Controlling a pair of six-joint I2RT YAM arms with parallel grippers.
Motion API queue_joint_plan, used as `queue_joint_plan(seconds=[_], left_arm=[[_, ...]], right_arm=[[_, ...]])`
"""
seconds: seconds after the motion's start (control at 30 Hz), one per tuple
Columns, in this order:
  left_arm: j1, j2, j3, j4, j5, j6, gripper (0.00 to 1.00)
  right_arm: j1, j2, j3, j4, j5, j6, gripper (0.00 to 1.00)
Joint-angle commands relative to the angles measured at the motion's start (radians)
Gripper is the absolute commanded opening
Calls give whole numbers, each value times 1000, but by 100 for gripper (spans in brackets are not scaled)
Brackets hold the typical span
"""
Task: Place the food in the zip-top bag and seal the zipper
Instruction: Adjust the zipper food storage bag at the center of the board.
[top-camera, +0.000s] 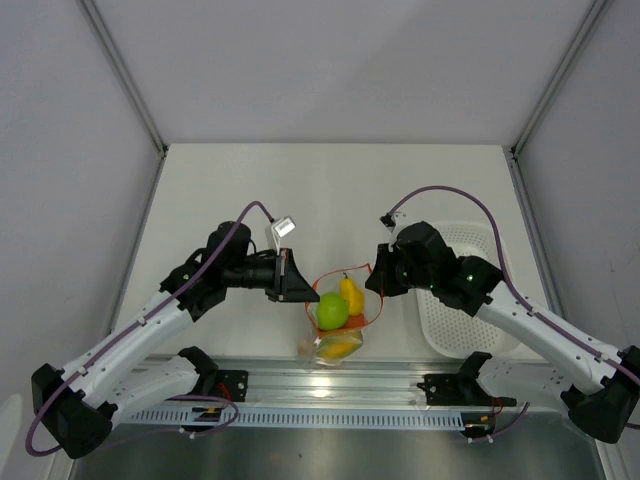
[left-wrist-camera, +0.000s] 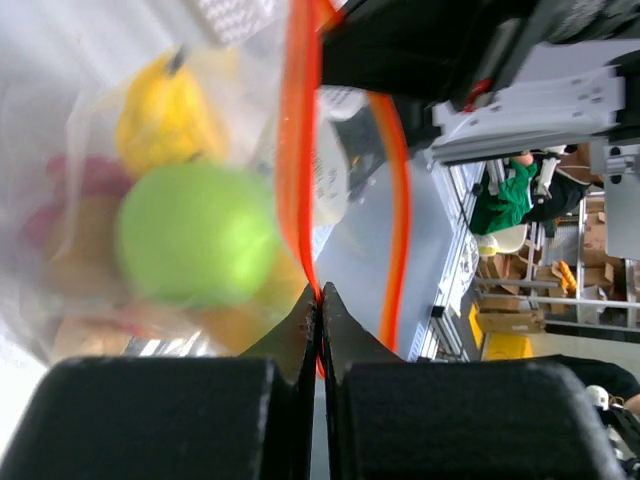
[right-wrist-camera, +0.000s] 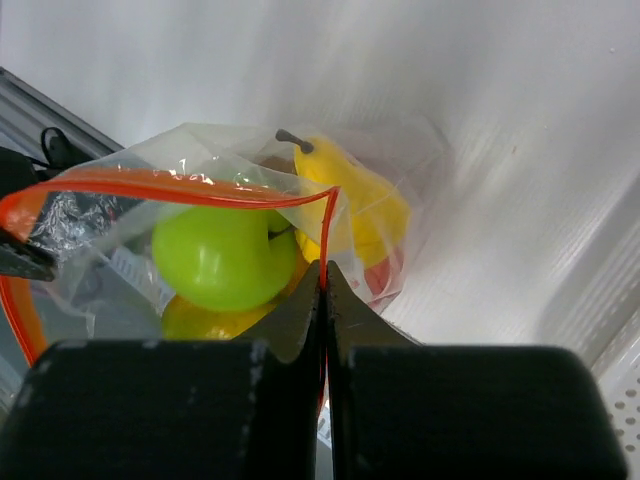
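Note:
The clear zip-top bag hangs between my two grippers above the table's near edge, its mouth gaping. Inside are a green round fruit, a yellow pear, another yellow fruit and orange and red pieces lower down. My left gripper is shut on the orange-red zipper at the bag's left end. My right gripper is shut on the zipper at the right end. The green fruit and pear show through the plastic in the right wrist view. The green fruit also shows in the left wrist view.
A white perforated tray lies on the table to the right, under the right arm. A metal rail with the arm bases runs along the near edge. White walls enclose the table on three sides.

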Motion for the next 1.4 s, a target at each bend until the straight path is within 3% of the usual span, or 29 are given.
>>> queue_joint_plan(seconds=[0.0,0.17,0.5,0.73,1.13,1.23,1.27,1.33,1.37], left_arm=[[6,-50,142,-35,-9,47,0],[6,-81,136,-27,-8,35,1],[1,-52,-86,203,72,-110,1],[-8,-55,13,180,49,-109,1],[-11,-211,-45,152,-105,-164,1],[-9,-225,-83,172,-121,-186,1],[-9,-225,-91,180,-123,-190,1],[-11,-227,-123,194,-128,-209,1],[-9,-225,-129,212,-129,-215,1]], right_arm=[[14,-54,114,-10,24,-6,0],[22,-91,150,-15,9,3,0],[22,-2,-27,157,-28,52,0],[79,171,162,175,-32,-4,0],[97,440,458,172,-150,-107,1],[97,515,521,140,-158,-112,26],[97,524,533,122,-149,-113,42],[99,524,547,106,-135,-118,52],[99,515,547,97,-115,-125,63]])
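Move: Between the two grippers, which pinch opposite sides of its orange rim, hangs the open mouth of the zip-top bag: roughly 5 cm left and 2 cm back of the right hand, and 5 cm right of the left hand, level with it. Counted from the right hand, the green apple is about 7 cm left and 5 cm back, the yellow pear 3 cm left and 2 cm back, both some 6 cm lower. The left gripper's tip lies about 10 cm left and 2 cm back of it. Jouncing the loaded bag by its rim, both hands rise together some 6 or 7 cm and sink again. The right then sweeps in a rising arc about 14 cm left and 5 cm forward, past the left gripper's far side, turning some 15 degrees counter-clockwise and opening its fingers well apart around the rim at the end. The left keeps its pinch, bobbing up again and easing partway down. ##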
